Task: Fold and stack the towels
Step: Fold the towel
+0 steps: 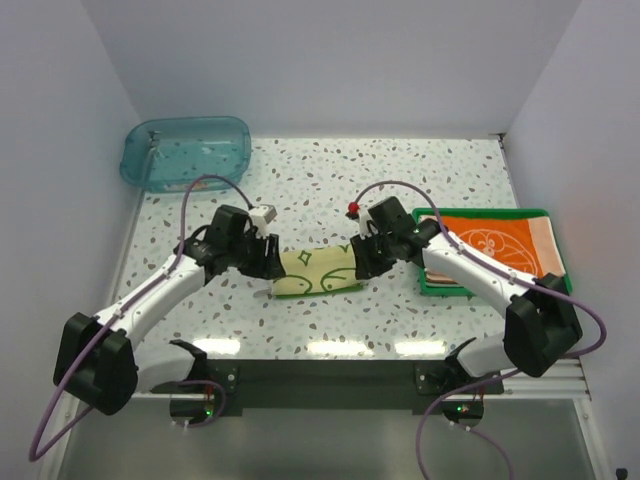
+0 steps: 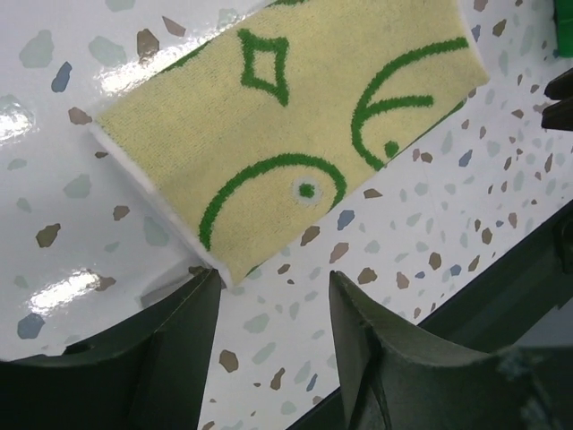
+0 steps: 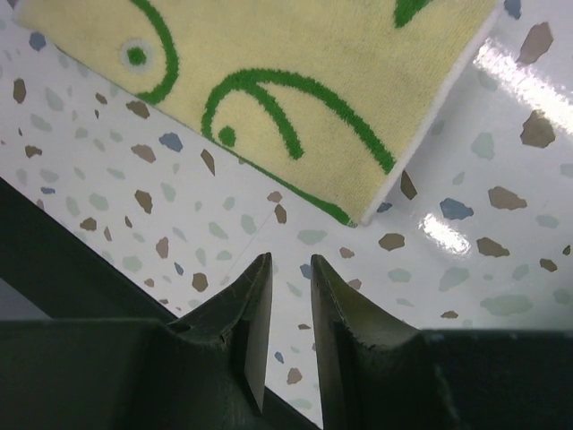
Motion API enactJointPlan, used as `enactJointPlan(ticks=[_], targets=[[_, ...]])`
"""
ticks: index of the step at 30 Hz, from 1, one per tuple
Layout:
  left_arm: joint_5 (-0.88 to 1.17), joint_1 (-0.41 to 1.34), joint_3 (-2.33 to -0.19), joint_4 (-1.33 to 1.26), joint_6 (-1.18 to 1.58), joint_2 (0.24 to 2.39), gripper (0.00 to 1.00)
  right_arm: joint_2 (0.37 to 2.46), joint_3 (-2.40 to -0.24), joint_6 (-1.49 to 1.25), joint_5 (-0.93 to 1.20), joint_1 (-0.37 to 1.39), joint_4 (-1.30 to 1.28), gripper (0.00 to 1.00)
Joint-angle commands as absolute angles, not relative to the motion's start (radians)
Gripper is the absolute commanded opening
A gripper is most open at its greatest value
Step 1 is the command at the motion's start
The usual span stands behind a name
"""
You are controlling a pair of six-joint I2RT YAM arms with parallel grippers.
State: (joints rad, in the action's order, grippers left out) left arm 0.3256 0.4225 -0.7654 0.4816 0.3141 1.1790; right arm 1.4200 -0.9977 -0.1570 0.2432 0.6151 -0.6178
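Note:
A folded towel, pale yellow with green curls, lies flat on the speckled table between the two arms; it also fills the top of the left wrist view and of the right wrist view. My left gripper is open just off the towel's near corner, with only table between its fingers. My right gripper stands slightly open at the towel's other end, a little short of its corner and holding nothing. An orange towel with white print lies folded in a green tray at the right.
A clear blue plastic tub sits at the back left corner. White walls close in the table on three sides. A dark rail runs along the table's near edge.

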Motion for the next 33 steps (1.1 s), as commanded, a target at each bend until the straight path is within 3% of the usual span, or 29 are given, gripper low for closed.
enactJointPlan(ticks=[1,8,22,28,33], targets=[[0.362,0.446,-0.844,0.459,0.363,1.23,0.54,1.42,-1.046,-0.241,0.203,0.614,-0.539,0.28],[0.306,0.494,-0.856,0.385,0.405,1.373,0.43,1.496,-0.965,-0.336,0.183,0.614,-0.347,0.27],[0.21,0.499,-0.644,0.336,0.528,1.514,0.2,1.54,-0.686,-0.394,0.144,0.614,-0.172,0.27],[0.12,0.482,-0.666,0.379,0.542,1.5,0.17,1.46,-0.695,-0.379,0.146,0.614,-0.224,0.27],[0.063,0.465,-0.744,0.437,0.496,1.482,0.21,1.428,-0.845,-0.338,0.115,0.612,-0.308,0.28]])
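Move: The folded yellow-green towel lies between the hands, its middle about 4 cm ahead and 10 cm to the right of the left hand, and 4 cm ahead and 9 cm to the left of the right hand, some 9 cm below both. From the right hand, the green tray is roughly 31 cm right, 9 cm ahead and 8 cm down. From the left hand, the empty blue basket is about 22 cm left and 34 cm ahead. Onto the towel's two near corners both hands come down: each first swings about 3 cm forward and inward, then sinks while drawing back. The left drops about 9 cm, tipping some 15 degrees and narrowing its fingers until their tips press on the near left corner; the right, fingers unchanged, drops nearly 8 cm to the near right corner, turns slightly clockwise and eases up about a centimetre. ##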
